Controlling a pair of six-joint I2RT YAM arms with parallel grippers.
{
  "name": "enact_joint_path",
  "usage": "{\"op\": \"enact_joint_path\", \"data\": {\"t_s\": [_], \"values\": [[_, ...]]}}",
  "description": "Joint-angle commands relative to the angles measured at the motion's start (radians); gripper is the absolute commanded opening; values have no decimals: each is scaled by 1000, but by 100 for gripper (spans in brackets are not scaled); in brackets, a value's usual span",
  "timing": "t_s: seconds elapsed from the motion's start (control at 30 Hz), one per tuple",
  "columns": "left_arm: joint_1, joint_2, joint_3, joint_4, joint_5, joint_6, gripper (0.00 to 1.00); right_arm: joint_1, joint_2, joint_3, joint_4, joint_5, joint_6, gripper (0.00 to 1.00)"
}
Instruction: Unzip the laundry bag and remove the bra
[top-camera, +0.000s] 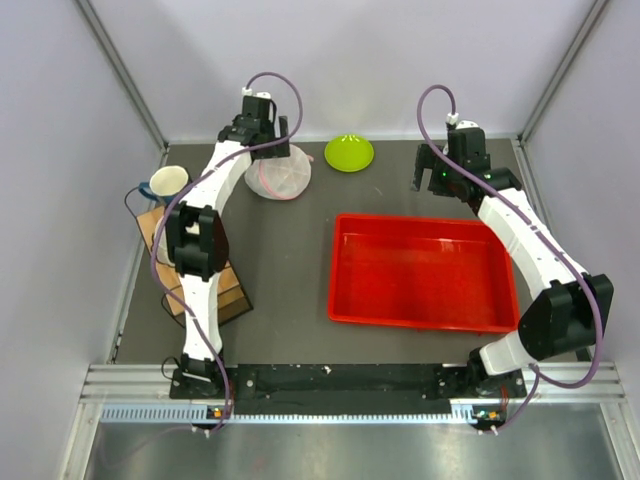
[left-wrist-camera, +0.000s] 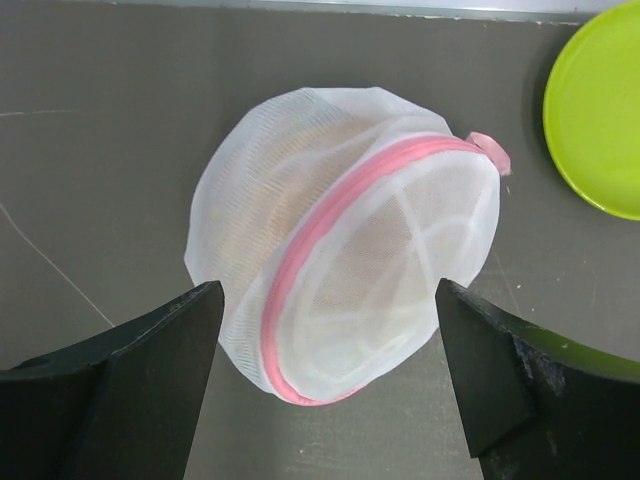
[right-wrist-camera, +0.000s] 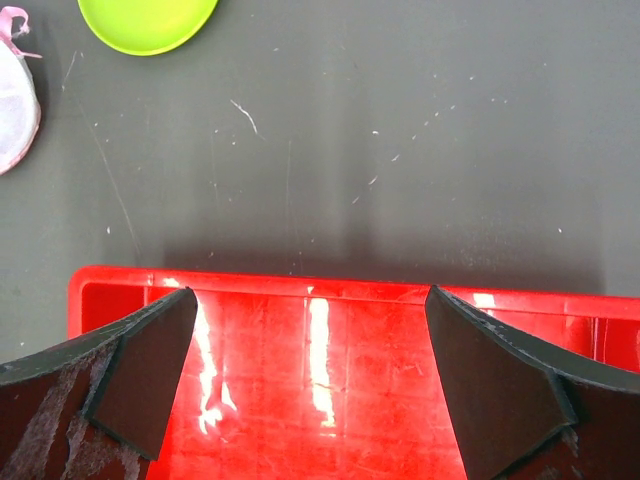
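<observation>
The laundry bag (left-wrist-camera: 340, 250), a round white mesh pouch, lies zipped on the dark table, its pink zipper band running across it. A pink pull tab (left-wrist-camera: 490, 150) sticks out at its upper right. The bra is hidden inside; only a faint tan tint shows through the mesh's left half. My left gripper (left-wrist-camera: 330, 300) hangs open just above the bag (top-camera: 278, 175), its black fingers (left-wrist-camera: 160, 340) either side of the bag's near end without touching it. My right gripper (right-wrist-camera: 308, 300) is open and empty over the far edge of the red tray (right-wrist-camera: 130, 280).
A lime-green plate (top-camera: 349, 152) lies just right of the bag at the back. The red tray (top-camera: 424, 315) fills the right middle of the table. A cup (top-camera: 168, 182) and a wooden block (top-camera: 232, 290) stand at the left edge by my left arm.
</observation>
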Motion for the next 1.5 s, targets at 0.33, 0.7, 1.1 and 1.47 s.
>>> {"op": "enact_joint_path", "data": {"t_s": [0.33,0.7,1.1,1.47], "values": [[-8,-97,-181,71,53,-64,87,12,6,18,35,-26,28,99],[-56,-225,-212,80,2,-41,0,20,-42,-8,35,-29,26,99],[-131,-489,-260,109,448,-73,0,32,-60,-16,228,-499,81,99],[-131,-454,-237,184,1016,-74,0,-159,21,-198,791,-1057,440,99]]}}
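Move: The laundry bag lies just below the open left hand, its middle about 3 cm ahead, 3 cm to the right and 10 cm down. The green plate is some 20 cm to the right of the bag and 7 cm farther out; the red tray is 30 cm back from the left hand and 42 cm to its right. From the right hand the bag is 20 cm ahead, 42 cm left and 15 cm down, the plate 27 cm ahead and 21 cm left, the tray 13 cm back. The laundry bag is pinched at its near part beside the pink zipper: the left fingers sink about 6 cm while easing back, and shut. They then carry it up, back and to the right, turning clockwise and rolling left side down. Late on, the open right hand swings 11 cm left and rises towards it, turning counter-clockwise with its left side rolling up, without clear contact. ##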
